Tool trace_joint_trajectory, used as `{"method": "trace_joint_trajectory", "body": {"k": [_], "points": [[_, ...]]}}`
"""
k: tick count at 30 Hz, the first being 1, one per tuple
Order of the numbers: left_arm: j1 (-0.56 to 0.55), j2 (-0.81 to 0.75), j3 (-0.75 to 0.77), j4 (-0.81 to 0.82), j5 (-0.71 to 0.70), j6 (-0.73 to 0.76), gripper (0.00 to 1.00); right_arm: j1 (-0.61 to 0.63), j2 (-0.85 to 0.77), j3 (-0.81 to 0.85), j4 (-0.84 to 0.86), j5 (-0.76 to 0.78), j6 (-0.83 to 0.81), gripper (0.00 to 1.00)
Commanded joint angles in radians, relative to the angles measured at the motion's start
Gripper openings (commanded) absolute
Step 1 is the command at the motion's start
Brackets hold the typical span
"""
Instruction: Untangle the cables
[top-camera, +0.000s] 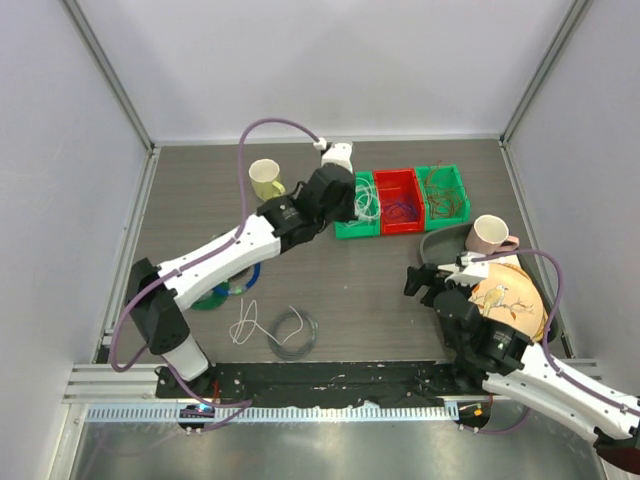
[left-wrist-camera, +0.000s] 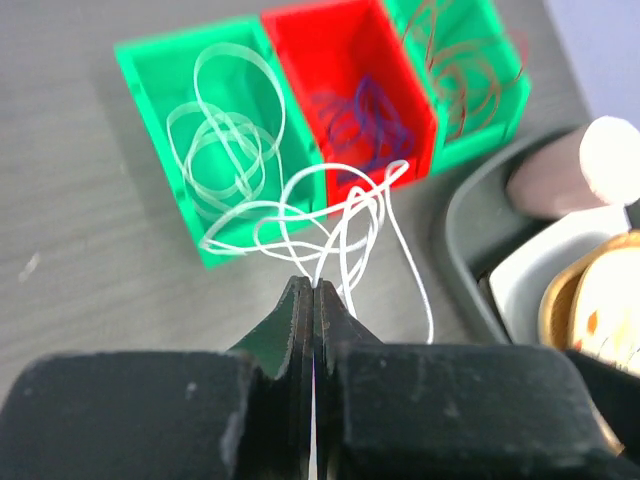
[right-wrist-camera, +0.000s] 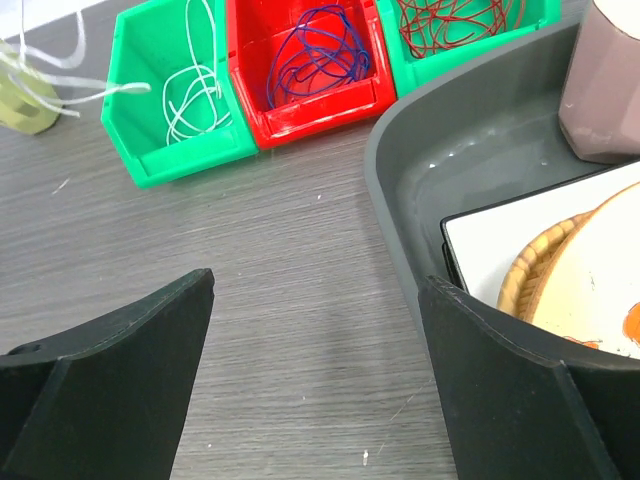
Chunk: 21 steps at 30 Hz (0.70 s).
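Observation:
My left gripper (left-wrist-camera: 314, 284) is shut on a white cable (left-wrist-camera: 345, 215) whose loops hang in front of the bins, over the near edge of the left green bin (left-wrist-camera: 150, 120). That bin holds more white cables (left-wrist-camera: 215, 150). Blue-purple cables (left-wrist-camera: 362, 112) lie in the red bin (left-wrist-camera: 300, 60), and red cables (left-wrist-camera: 465, 65) in the right green bin (left-wrist-camera: 505, 110). In the top view the left gripper (top-camera: 358, 205) hovers at the bins. Another white cable (top-camera: 245, 325) lies loose on the table near the front. My right gripper (right-wrist-camera: 315, 283) is open above bare table, nothing between its fingers.
A grey tray (top-camera: 437, 246) at the right holds a pink mug (top-camera: 489, 234) and a patterned plate (top-camera: 510, 300). A yellow mug (top-camera: 266, 180) stands left of the bins. A dark grey coil (top-camera: 294, 334) and blue and green rings (top-camera: 226, 291) lie near the left arm.

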<state>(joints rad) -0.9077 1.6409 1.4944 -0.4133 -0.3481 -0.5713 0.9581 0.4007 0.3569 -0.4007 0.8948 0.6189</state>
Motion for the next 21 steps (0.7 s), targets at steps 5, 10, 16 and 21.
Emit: {"method": "trace_joint_trajectory", "body": {"k": [5,10,16,21], "points": [[0.105,0.169,0.332,0.022,-0.028,0.139,0.0,-0.002,-0.18,-0.07,0.069,0.069,0.033,0.89],[0.183,0.287,0.438,0.045,0.055,0.136,0.0,-0.002,-0.211,-0.082,0.068,0.069,0.03,0.89],[0.22,0.439,0.556,0.007,0.055,0.087,0.0,-0.002,-0.163,-0.076,0.068,0.081,0.038,0.89],[0.22,0.519,0.566,-0.004,0.046,0.05,0.0,-0.002,-0.111,-0.065,0.069,0.085,0.041,0.89]]}}
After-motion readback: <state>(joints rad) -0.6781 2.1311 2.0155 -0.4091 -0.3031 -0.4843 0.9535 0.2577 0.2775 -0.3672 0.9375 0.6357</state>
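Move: The left hand already has the loose white cable pinched, its loops dangling. The left green bin, which has white cable in it, lies about 20 cm ahead, 2 cm to its right and 22 cm below. Beyond that bin, 12 cm farther right of it, is the red bin; the yellow mug stands roughly 25 cm ahead of the hand and 20 cm to its left. From the right hand, the left green bin is some 33 cm ahead and 16 cm left. Forward in a quick low arc goes the left hand, about 17 cm in all towards the left green bin, climbing some 7 cm on the way and then sinking again to end slightly lower than it began. The wrist swings some 10 degrees counter-clockwise, and the shut fingers keep their pinch on the white cable. ##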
